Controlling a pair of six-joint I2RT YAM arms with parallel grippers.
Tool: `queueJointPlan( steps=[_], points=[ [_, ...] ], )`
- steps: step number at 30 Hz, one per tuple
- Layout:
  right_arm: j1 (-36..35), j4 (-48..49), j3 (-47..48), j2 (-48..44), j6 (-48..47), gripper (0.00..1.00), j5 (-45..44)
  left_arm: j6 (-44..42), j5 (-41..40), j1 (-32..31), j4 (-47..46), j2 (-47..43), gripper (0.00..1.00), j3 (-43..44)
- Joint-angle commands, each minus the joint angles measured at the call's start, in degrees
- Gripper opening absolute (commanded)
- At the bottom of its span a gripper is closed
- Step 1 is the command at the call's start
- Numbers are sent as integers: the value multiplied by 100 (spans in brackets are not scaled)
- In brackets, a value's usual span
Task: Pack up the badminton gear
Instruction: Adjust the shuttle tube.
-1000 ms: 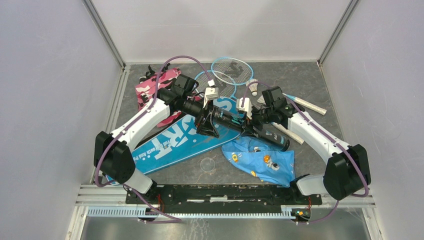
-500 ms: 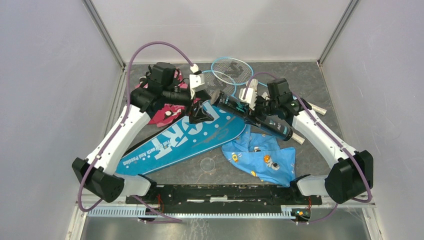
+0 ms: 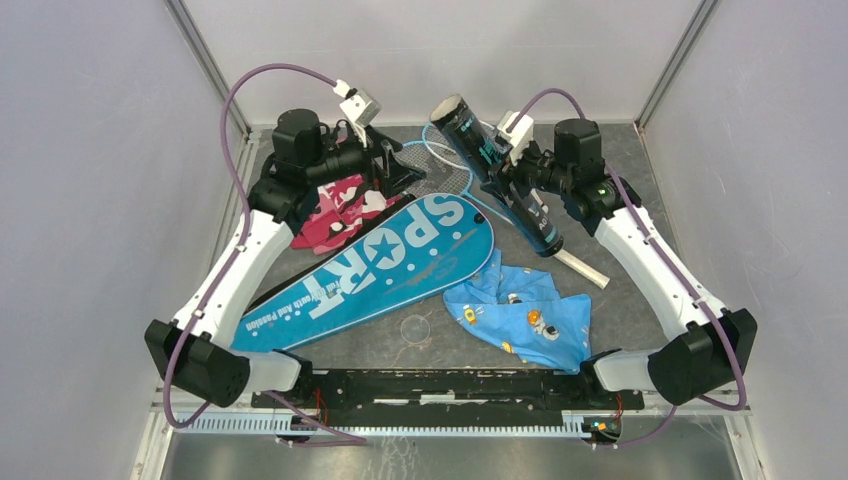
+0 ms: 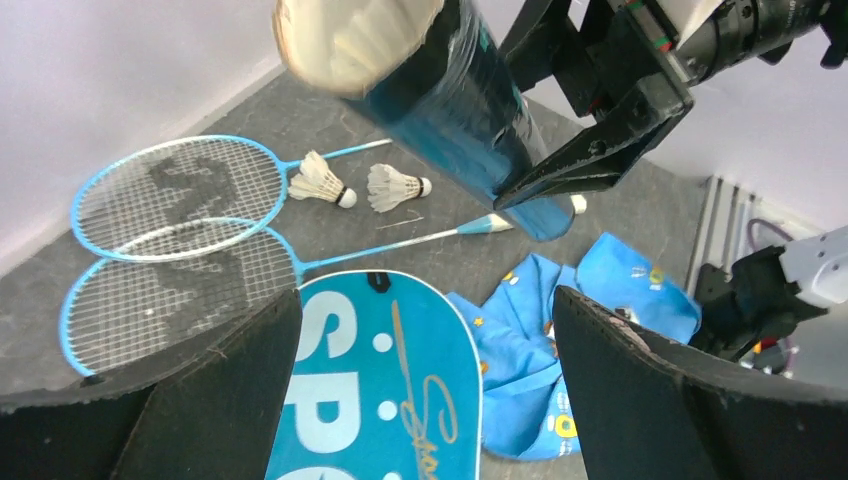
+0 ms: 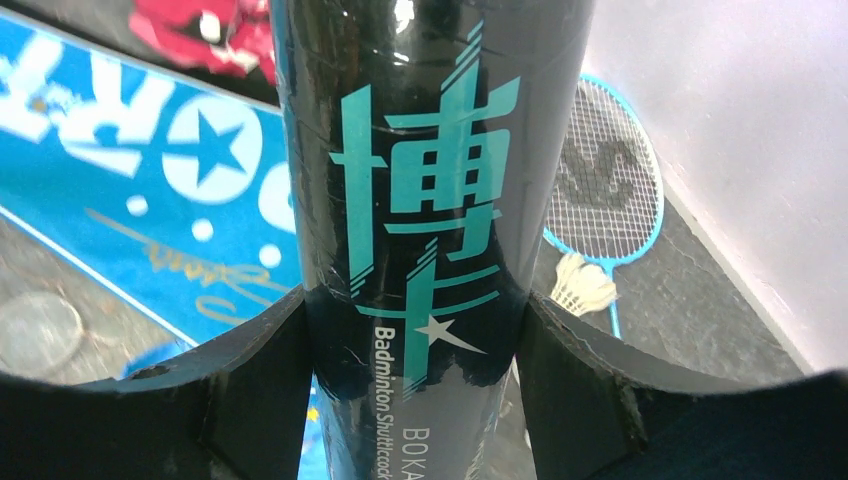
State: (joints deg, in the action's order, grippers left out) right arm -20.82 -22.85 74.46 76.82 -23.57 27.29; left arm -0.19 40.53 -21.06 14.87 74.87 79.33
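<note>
My right gripper (image 3: 508, 172) is shut on the black cylindrical tube (image 3: 490, 160) and holds it in the air, tilted, with its open end toward the back. In the right wrist view both fingers (image 5: 240, 380) press the tube (image 5: 420, 200) at its sides. White feathers show in the tube's mouth (image 4: 345, 40). My left gripper (image 3: 395, 172) hangs open and empty at the back left, above the blue SPORT cover (image 4: 380, 380). Two light-blue racquets (image 4: 170, 195) lie at the back, with two shuttlecocks (image 4: 318, 180) beside them.
A pink camouflage bag (image 3: 330, 210) lies under the left arm. A blue cartoon-print cloth (image 3: 520, 315) is crumpled at the front right. A clear round lid (image 3: 413, 328) lies near the front. The white racquet handle (image 3: 580, 268) sticks out under the tube.
The left arm drew back from the tube's end to the back left. The right arm raised the tube higher and swung it toward the back, open end up.
</note>
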Motion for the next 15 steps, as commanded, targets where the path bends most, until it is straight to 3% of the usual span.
queueJointPlan(
  steps=[1, 8, 15],
  points=[
    [42, 1230, 324, -3, 1437, 0, 110, 1712, 26, -1, -1659, 194, 100, -463],
    [79, 2468, 247, 245, 3183, 0, 892, 3574, 315, -129, -4131, 562, 100, -1430],
    [127, 4136, -251, 531, 5050, 0, 1611, 4126, 224, -466, -5499, 875, 100, -2053]
  ],
)
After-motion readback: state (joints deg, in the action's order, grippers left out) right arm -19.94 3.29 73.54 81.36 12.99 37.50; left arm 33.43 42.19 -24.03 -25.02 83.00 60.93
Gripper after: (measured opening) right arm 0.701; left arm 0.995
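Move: The shuttle tube is held at its middle in the right fingers, open end up and leaning out to the left. It hangs about 17 cm right of the left gripper, 2 cm ahead and some 7 cm lower; so that empty gripper is about 17 cm left of the right hand, 2 cm back and 7 cm up. Far below, the racket heads lie 8 cm ahead and 8 cm right of the left gripper. Close the gap from both sides: bring the left gripper, still wide open, about 5 cm right and as much down towards the shuttle tube, rolling it some 25 degrees. Meanwhile keep the right fingers' grip on the tube, lift it about 6 cm and carry it 5 cm left, rolling that wrist and tipping its fingertips up, about 30 degrees in all. Stop short of contact. ##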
